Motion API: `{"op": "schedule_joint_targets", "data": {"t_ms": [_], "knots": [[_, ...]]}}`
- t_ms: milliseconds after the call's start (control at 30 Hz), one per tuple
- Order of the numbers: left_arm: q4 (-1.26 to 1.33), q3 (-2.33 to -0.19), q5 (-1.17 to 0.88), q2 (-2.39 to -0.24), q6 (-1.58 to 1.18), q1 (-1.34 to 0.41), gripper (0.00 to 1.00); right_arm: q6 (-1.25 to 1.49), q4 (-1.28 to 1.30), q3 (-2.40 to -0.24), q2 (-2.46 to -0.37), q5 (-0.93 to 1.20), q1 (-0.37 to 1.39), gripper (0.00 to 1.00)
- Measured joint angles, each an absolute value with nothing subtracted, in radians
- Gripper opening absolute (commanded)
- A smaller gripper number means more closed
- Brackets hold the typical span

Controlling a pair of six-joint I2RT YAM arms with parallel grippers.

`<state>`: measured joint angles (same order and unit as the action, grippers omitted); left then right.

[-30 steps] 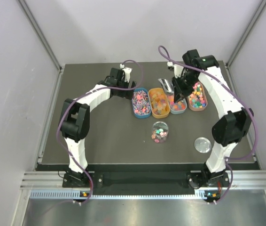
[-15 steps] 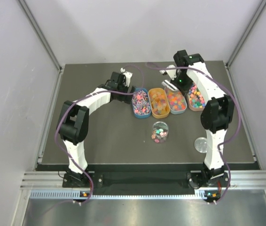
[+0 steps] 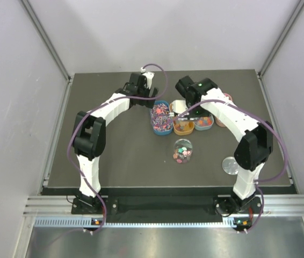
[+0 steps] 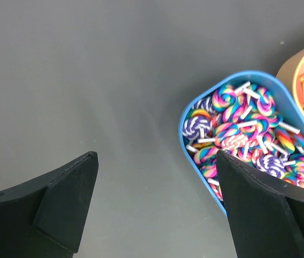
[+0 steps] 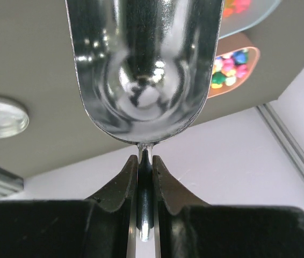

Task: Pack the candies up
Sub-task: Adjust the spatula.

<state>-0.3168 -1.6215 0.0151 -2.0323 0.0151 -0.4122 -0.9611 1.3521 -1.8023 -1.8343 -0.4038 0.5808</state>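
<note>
The candies lie in a row of oval trays. Swirled lollipop candies (image 4: 241, 133) fill the blue tray (image 3: 161, 119), and mixed bright ones (image 5: 228, 66) fill the far right tray. A clear jar (image 3: 182, 151) in front of the trays holds a few candies. My right gripper (image 5: 145, 160) is shut on the thin handle of a metal scoop (image 5: 144, 59). Its bowl is empty and hangs over the orange tray (image 3: 183, 128). My left gripper (image 4: 154, 157) is open and empty, low over bare table just left of the blue tray, its right finger (image 4: 262, 209) at the rim.
The jar's round clear lid (image 3: 230, 165) lies at the front right. A grey-blue tray (image 3: 203, 124) and a brown tray (image 3: 220, 119) sit right of the orange one, partly under my right arm. White walls close in the dark table on three sides.
My right wrist turned with the scoop, while the gripper stayed over the middle trays. The left gripper shifted slightly toward the back and stayed open.
</note>
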Motion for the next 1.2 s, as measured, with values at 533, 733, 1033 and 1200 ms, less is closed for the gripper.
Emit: {"op": "schedule_joint_targets", "data": {"t_ms": [533, 733, 1033, 1200], "knots": [[-0.328, -1.595, 0.012, -2.037, -0.021, -0.412, 0.95, -1.001, 1.350, -1.750, -1.972, -0.456, 0.566, 0.00], [-0.328, -1.592, 0.004, -2.037, -0.028, -0.412, 0.95, -0.982, 1.352, -1.757, -2.030, -0.457, 0.545, 0.00], [-0.343, -1.626, -0.041, -2.054, -0.032, -0.412, 0.95, -0.957, 1.349, -1.848, -2.095, -0.470, 0.534, 0.00], [-0.358, -1.858, -0.126, -2.191, -0.039, -0.410, 0.93, -0.930, 1.348, -1.855, -2.109, -0.466, 0.534, 0.00]]}}
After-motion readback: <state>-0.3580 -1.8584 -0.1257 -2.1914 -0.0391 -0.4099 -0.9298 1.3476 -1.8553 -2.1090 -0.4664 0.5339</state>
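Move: The orange candy tray I bring the spatula to lies about 9 cm ahead of my right hand, 10 cm to its left and some 17 cm below. The gummy tray is roughly 8 cm straight ahead; the jar stands 11 cm back and 11 cm left, both well below. From my left hand, the orange tray is about 17 cm right, 6 cm back and 9 cm down, the lollipop tray only 7 cm right and 5 cm back. Still gripping the spatula by its handle, I lower my right hand about 8 cm towards the orange tray, easing some 3 cm forward late in the descent and rolling about 10 degrees so its left side sinks. My left hand, fingers wide open, settles slightly back and down, then sweeps forward and right about 5 cm, past the far end of the lollipop tray. ##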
